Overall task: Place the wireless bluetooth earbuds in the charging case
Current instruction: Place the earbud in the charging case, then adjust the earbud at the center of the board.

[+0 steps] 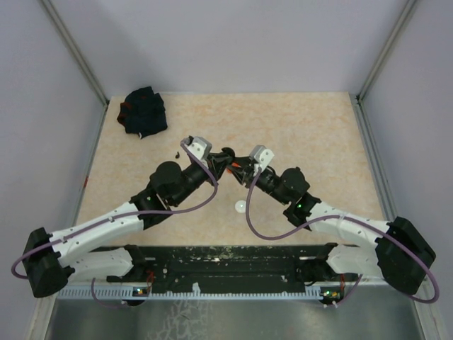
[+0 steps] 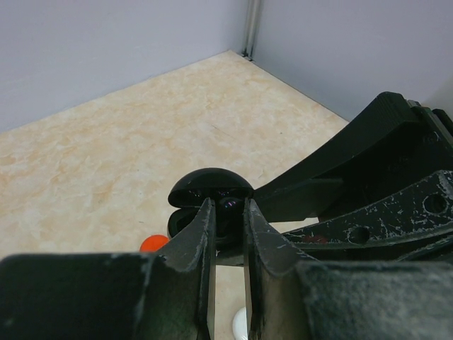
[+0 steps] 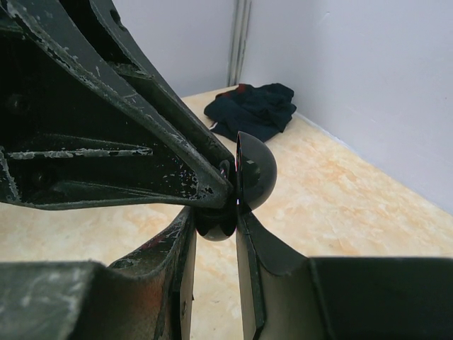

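Note:
The black charging case (image 3: 216, 228) hangs above the table with its domed lid (image 3: 256, 173) swung open, and my right gripper (image 3: 216, 216) is shut on its lower half. My left gripper (image 2: 228, 204) meets it from the other side, shut on a small glossy black earbud (image 2: 231, 207) right at the case's open mouth (image 2: 210, 185). From above, both grippers touch at the table's middle (image 1: 228, 160). A red piece (image 2: 153, 243) and a white piece (image 1: 240, 206) lie on the table below. A tiny black piece (image 1: 175, 154) lies left of the grippers.
A black fabric bundle (image 1: 144, 112) lies at the far left of the beige tabletop (image 1: 318, 134). Grey walls close in the back and both sides. The right gripper's fingers (image 2: 368, 163) fill the right of the left wrist view.

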Robot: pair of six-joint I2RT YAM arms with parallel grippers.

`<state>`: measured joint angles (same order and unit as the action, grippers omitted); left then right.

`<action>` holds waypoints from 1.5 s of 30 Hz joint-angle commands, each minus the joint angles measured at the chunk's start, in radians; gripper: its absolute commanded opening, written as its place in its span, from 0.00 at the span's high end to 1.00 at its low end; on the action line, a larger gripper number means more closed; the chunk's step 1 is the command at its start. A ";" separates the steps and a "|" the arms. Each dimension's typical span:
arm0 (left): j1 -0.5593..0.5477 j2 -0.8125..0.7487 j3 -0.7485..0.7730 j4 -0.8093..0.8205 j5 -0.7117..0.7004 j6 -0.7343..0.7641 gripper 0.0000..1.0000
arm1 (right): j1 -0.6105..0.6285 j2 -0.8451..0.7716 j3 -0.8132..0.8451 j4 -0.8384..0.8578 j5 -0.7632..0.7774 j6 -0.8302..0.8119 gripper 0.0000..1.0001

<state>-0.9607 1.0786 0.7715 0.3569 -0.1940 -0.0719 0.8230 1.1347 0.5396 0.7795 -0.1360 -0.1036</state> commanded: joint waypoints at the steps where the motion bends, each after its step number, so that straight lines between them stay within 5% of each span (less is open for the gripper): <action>1: -0.010 0.017 0.028 -0.036 -0.009 -0.038 0.78 | 0.011 -0.031 0.055 0.034 0.006 0.017 1.00; 20: -0.010 -0.005 0.057 -0.071 -0.023 -0.075 0.47 | 0.010 -0.037 0.036 0.046 0.015 0.025 1.00; 36: 0.012 -0.099 0.162 -0.338 -0.175 -0.017 0.30 | -0.023 -0.076 -0.022 0.011 0.001 0.051 1.00; 41: 0.111 -0.100 0.162 -0.453 -0.191 -0.013 0.29 | -0.030 -0.113 -0.060 -0.016 0.024 0.050 1.00; 45: 0.306 -0.062 0.142 -0.522 -0.035 -0.060 0.29 | -0.030 -0.129 -0.078 -0.028 0.027 0.050 1.00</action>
<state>-0.8024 0.9901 0.9070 -0.0582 -0.3328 -0.1013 0.8009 1.0412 0.4679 0.7284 -0.1223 -0.0666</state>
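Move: My right hand holds the open black charging case just past its fingertips, about 2 cm ahead and 2 cm left of that hand. From my left hand, whose fingers are still on the earbud in the case, the case sits about 1 cm ahead and 1 cm right. On the table some 28 cm below my left hand, the second black earbud lies about 19 cm ahead and 17 cm left, the red disc 15 cm ahead and 2 cm right, and the white disc level with the hand, 4 cm right. I spread my left fingers wide to let go of the earbud, sinking barely 1 cm, then lift clear of the case by some 4 cm. From there I swing left about 9 cm and a little forward, towards the second black earbud, sinking again and turning roughly 15 degrees counter-clockwise. My right fingers keep their grip on the case, and that hand eases about 2 cm to the right late on. ##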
